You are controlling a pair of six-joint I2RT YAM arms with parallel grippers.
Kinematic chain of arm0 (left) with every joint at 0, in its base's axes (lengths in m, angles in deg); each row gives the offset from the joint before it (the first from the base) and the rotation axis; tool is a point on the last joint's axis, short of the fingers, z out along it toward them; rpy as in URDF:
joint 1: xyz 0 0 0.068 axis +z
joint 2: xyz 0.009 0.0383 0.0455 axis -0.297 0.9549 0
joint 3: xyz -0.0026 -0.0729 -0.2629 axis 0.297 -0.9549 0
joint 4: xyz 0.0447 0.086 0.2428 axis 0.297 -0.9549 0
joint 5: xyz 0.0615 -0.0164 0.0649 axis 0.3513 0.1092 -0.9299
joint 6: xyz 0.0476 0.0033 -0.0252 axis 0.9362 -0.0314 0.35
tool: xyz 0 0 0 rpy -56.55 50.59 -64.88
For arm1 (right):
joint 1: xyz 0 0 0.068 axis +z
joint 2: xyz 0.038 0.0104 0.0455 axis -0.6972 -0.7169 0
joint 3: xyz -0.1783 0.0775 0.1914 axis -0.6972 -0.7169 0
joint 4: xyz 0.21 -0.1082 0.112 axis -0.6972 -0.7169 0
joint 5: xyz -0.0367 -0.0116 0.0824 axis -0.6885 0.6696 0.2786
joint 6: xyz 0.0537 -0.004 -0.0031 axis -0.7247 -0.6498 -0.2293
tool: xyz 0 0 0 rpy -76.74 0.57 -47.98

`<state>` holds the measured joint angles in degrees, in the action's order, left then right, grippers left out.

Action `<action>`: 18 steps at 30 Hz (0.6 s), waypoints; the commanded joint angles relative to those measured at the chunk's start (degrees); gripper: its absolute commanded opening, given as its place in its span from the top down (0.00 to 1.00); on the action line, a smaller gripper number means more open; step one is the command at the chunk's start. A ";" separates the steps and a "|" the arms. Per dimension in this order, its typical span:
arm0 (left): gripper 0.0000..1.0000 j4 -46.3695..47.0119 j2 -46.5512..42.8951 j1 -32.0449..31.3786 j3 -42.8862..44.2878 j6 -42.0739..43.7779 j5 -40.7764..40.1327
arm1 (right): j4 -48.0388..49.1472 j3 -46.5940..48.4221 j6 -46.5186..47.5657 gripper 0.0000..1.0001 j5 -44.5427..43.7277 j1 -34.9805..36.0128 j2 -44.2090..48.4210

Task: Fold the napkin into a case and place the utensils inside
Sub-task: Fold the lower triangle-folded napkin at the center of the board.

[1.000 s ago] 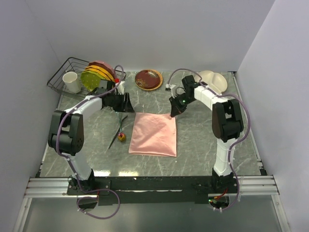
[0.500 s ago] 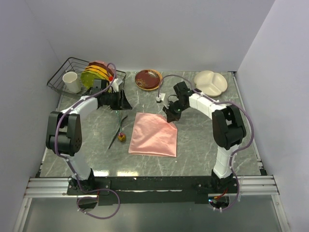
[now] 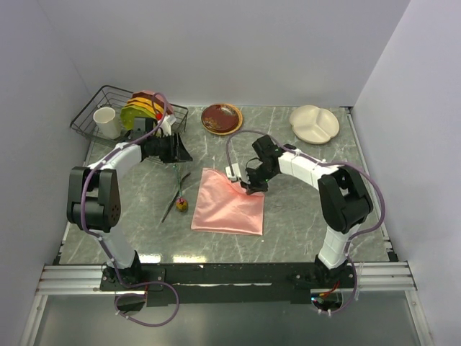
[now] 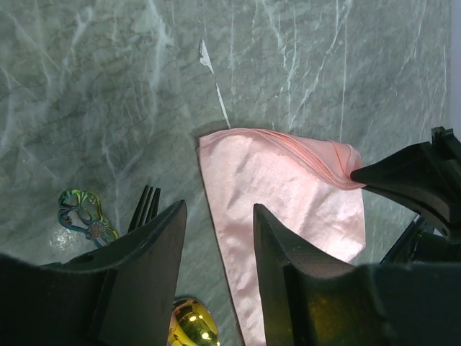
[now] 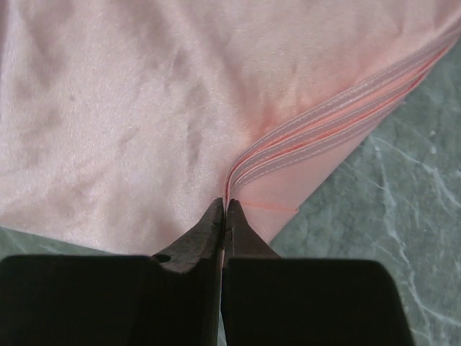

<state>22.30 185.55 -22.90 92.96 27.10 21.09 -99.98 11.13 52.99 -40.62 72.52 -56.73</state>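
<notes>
The salmon-pink napkin (image 3: 225, 209) lies folded in the middle of the table. Its far right corner is lifted and drawn leftward over the cloth. My right gripper (image 3: 249, 187) is shut on that corner. In the right wrist view its tips (image 5: 225, 205) pinch the stacked hems of the napkin (image 5: 130, 108). The utensils lie left of the cloth: a dark fork (image 3: 180, 184) and a gold spoon head (image 3: 181, 205). My left gripper (image 3: 181, 150) hovers beyond them, open and holding nothing. In its view, the fork tines (image 4: 146, 205) and spoon head (image 4: 193, 328) show by the napkin (image 4: 288, 194).
A wire rack (image 3: 94, 115) at the back left holds a white cup (image 3: 106, 122) and coloured plates (image 3: 148, 108). A brown plate (image 3: 221, 118) and a cream divided plate (image 3: 315, 123) sit along the far edge. A small iridescent curl (image 4: 83, 216) lies near the fork.
My right gripper has moved left and nearer with the napkin's far right corner, pulling it over the cloth. The left gripper has drawn back slightly towards the rack.
</notes>
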 commanded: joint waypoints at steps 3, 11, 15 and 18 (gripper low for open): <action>0.52 1.02 -3.15 0.71 0.07 0.40 0.09 | -3.42 -4.35 15.84 1.00 1.08 0.86 5.90; 0.53 -1.08 -2.53 0.44 1.64 4.70 1.23 | -0.88 -12.70 30.00 1.00 -0.94 1.39 10.73; 0.52 -3.62 -2.18 -0.70 3.40 10.75 1.05 | 0.88 -14.21 34.32 1.00 -0.42 1.39 11.70; 0.46 -8.88 -0.78 -2.45 7.35 19.97 2.01 | 0.18 -13.15 34.58 1.00 0.37 1.48 11.53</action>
<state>19.00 184.98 -23.14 93.92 35.34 21.13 -99.96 -2.62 82.02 -41.69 73.59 -47.71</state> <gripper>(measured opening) 0.510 0.022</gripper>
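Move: The napkin's far-right part is already pinched in the right hand just above the table. From this hand the napkin's near-right corner lies about 15 cm back, 5 cm to the right and 2 cm lower; its far-left corner is some 8 cm ahead and 15 cm left, its near-left corner 14 cm back and 20 cm left. From the left hand, the near-right corner is roughly 26 cm back, 27 cm right and 8 cm below. The napkin's pinched far-right edge is drawn back over the board towards the near-right corner, the shut right fingers keeping their hold. That hand goes about 5 cm, mostly back and partly to the right, and sinks slightly while turning about 25 degrees counter-clockwise and tilting, slowing at the end. ##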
